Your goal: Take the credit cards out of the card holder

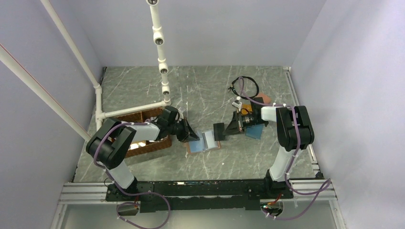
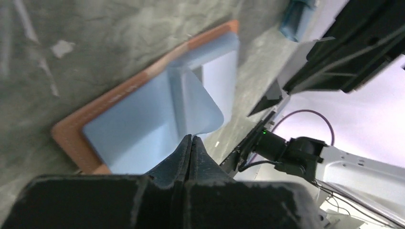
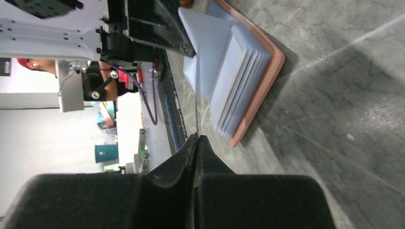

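The salmon-pink card holder (image 1: 204, 142) lies open on the table between the arms, its light-blue pockets up. It also shows in the left wrist view (image 2: 119, 95) and the right wrist view (image 3: 267, 71). My left gripper (image 1: 192, 137) is shut at the holder's left half, its tips (image 2: 191, 137) pinching a lifted light-blue inner flap (image 2: 200, 102). My right gripper (image 1: 225, 130) is shut on a thin card (image 3: 197, 86), seen edge-on just off the holder's right edge. In the top view the card (image 1: 218, 130) looks dark. Other cards are hidden in the stacked pockets (image 3: 239, 81).
A teal-blue wallet (image 1: 255, 131) and an orange wallet (image 1: 263, 99) lie behind my right gripper, with a black cable loop (image 1: 244, 86) beyond. A wicker basket (image 1: 143, 143) sits under my left arm. A white pipe frame (image 1: 161, 52) stands at back left.
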Available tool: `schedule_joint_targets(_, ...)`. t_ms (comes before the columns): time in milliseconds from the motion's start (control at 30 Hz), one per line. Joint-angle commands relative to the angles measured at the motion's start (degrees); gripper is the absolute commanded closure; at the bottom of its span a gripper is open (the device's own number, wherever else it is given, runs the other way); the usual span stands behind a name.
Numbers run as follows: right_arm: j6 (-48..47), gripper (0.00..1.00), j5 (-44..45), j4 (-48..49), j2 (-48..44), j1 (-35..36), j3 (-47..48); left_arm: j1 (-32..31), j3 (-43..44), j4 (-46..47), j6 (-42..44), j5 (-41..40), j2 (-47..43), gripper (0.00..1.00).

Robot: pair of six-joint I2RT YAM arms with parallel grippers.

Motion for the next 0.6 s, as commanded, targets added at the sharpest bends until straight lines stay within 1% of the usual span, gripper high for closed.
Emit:
schedule_joint_targets(0,-10.2,1.00,1.5,-7.2,-1.2,-0.2,2.9,-0.3,5.6,-15.4,6.3,-6.0,0.9,1.00)
schedule_joint_targets(33,-12.2,1.00,0.7,-8.4,-2.0,-0.2,3.1,-0.6,6.5,-18.5,7.1,-7.7,0.0,1.00)
schedule_joint_targets(67,-14.3,1.00,-0.4,-9.7,-2.8,-0.2,3.2,-0.8,7.6,-21.2,7.8,-9.5,-1.2,0.94)
schedule_joint_targets(100,-16.6,1.00,-1.6,-11.6,-3.5,-0.2,3.4,-1.1,8.9,-23.9,8.6,-11.3,-2.4,0.86)
schedule_joint_targets(200,-25.1,1.00,-3.0,-18.2,-5.5,-0.1,4.9,-1.3,12.5,-30.4,10.8,-13.9,-5.2,0.77)
schedule_joint_targets(300,-31.8,1.00,-4.0,-23.4,-6.8,0.0,6.0,-1.5,15.2,-34.8,12.6,-15.5,-7.8,0.67)
schedule_joint_targets(400,-36.4,1.00,-4.9,-26.8,-7.7,0.2,6.5,-1.7,17.0,-36.9,14.8,-16.8,-11.2,0.60)
schedule_joint_targets(433,-38.2,1.00,-5.0,-28.1,-7.9,0.3,6.7,-1.6,17.4,-37.4,15.6,-17.3,-12.5,0.56)
schedule_joint_targets(500,-41.5,1.00,-5.6,-31.0,-8.0,0.5,7.5,-1.7,17.6,-37.4,16.4,-18.4,-15.4,0.44)
schedule_joint_targets(567,-44.4,1.00,-6.0,-33.4,-7.8,0.7,8.1,-1.7,16.5,-35.3,16.4,-18.5,-18.7,0.30)
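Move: My left hand still pinches a clear sleeve page over the card holder's left half, whose middle is some 2 cm back, 1 cm left and 3 cm below; the right sleeve stack is about 6 cm right of that hand, level fore and aft, 3 cm below. From my right hand, the left half is roughly 14 cm left, 5 cm back and 5 cm below; the black card it already grips has its middle about 4 cm left, 1 cm lower, level fore and aft. With my left hand I tip the fingers steeper, dip about 1.5 cm while easing left to lay the sleeve page onto the holder's left half, open and let go, then climb some 8 cm clear, still drifting left and a little forward with the fingers spreading. My right hand keeps its pinch on the black card, rises about 4 cm, draws back 2 and rolls some 20 degrees, forward side up. ##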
